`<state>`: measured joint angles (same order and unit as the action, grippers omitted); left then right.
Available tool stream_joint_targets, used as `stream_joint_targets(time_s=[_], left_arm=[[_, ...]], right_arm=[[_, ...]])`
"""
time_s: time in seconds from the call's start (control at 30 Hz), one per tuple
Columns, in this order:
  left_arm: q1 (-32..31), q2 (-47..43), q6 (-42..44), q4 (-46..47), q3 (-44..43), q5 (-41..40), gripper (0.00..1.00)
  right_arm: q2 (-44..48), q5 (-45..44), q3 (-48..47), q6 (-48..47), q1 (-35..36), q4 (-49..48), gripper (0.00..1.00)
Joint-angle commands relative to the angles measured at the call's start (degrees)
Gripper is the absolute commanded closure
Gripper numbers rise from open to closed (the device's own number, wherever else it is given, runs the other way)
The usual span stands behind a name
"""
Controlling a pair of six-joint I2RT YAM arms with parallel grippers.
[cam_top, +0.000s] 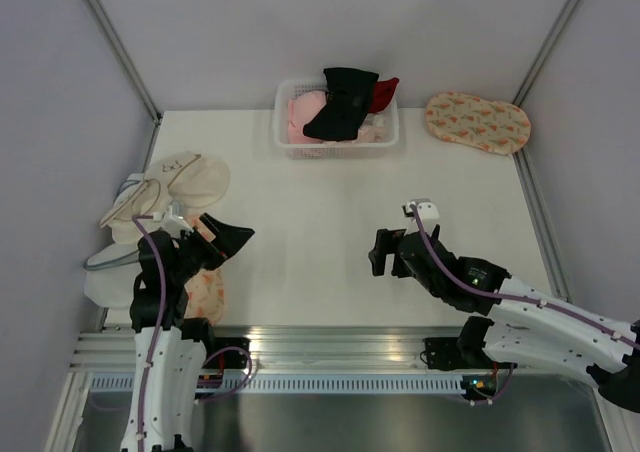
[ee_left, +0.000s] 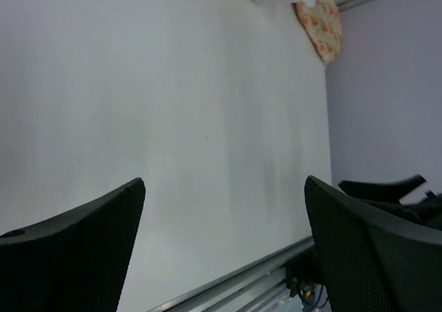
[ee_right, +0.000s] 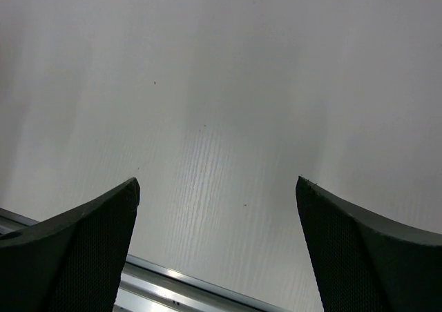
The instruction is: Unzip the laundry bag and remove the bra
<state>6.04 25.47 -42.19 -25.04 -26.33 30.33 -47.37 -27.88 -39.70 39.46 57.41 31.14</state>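
The laundry bag (cam_top: 478, 122), a flat oval peach-cream pouch with orange-and-green print, lies at the table's far right corner, right of the basket. It also shows at the top of the left wrist view (ee_left: 321, 18). A black garment (cam_top: 340, 104) is draped over the white basket (cam_top: 285, 142); no pink trim shows, so I cannot tell whether it is the bra. My left gripper (cam_top: 225, 237) (ee_left: 224, 181) is open and empty at the near left. My right gripper (cam_top: 385, 252) (ee_right: 217, 181) is open and empty over bare table, near right of centre.
The basket also holds pink (cam_top: 305, 112) and red (cam_top: 383, 92) garments. Plain cream domed pouches (cam_top: 175, 184) are stacked at the left edge. A smaller, more orange printed pouch (cam_top: 207, 294) lies under my left arm. A metal rail (cam_top: 330, 340) runs along the near edge.
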Motion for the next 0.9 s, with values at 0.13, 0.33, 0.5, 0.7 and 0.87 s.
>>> stream_joint_targets(time_s=[0.13,0.33,0.5,0.7,0.87], left_arm=[[-0.5,-8.2,1.7,2.0,-0.7,15.8,0.0],[-0.9,-9.6,3.3,1.9,1.6,19.8,0.0],[-2.2,-8.0,6.6,2.6,0.8,23.1,0.0],[-10.9,0.2,12.6,2.8,-3.8,24.7,0.0],[-23.6,8.0,11.7,7.3,-7.4,17.1,0.0]], right_arm=[[-9.4,0.1,-2.6,1.3,-3.9,-8.0,0.02],[-18.4,15.3,0.2,4.5,-28.0,-20.8,0.02],[-27.5,22.7,-0.9,7.4,-46.7,-28.7,0.02],[-36.6,27.7,-3.8,12.9,-59.3,-36.8,0.02],[-42.6,26.0,-9.8,12.9,-64.3,-40.2,0.02]])
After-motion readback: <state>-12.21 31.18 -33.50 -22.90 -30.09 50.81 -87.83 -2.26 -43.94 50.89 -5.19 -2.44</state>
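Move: From the right hand the orange-patterned laundry bag lies flat near the far right corner, roughly 42 cm ahead, 29 cm to the right and 14 cm below. The white basket is about 39 cm ahead of that hand, 10 cm to the left and 9 cm lower; the red bra at its right end is some 41 cm ahead, 2 cm right and 4 cm below. From the left hand the bag is about 38 cm ahead, 58 cm right and 15 cm lower. Heading for the patterned bag, the right hand sweeps empty and open across bare table, starting forward, then forward and right, some 30 cm in all and sinking about 9 cm, its wrist swinging about 50 degrees clockwise while its left side rises. The open left hand also travels right and back towards the middle of the near edge, rising slightly and turning some 40 degrees clockwise. ##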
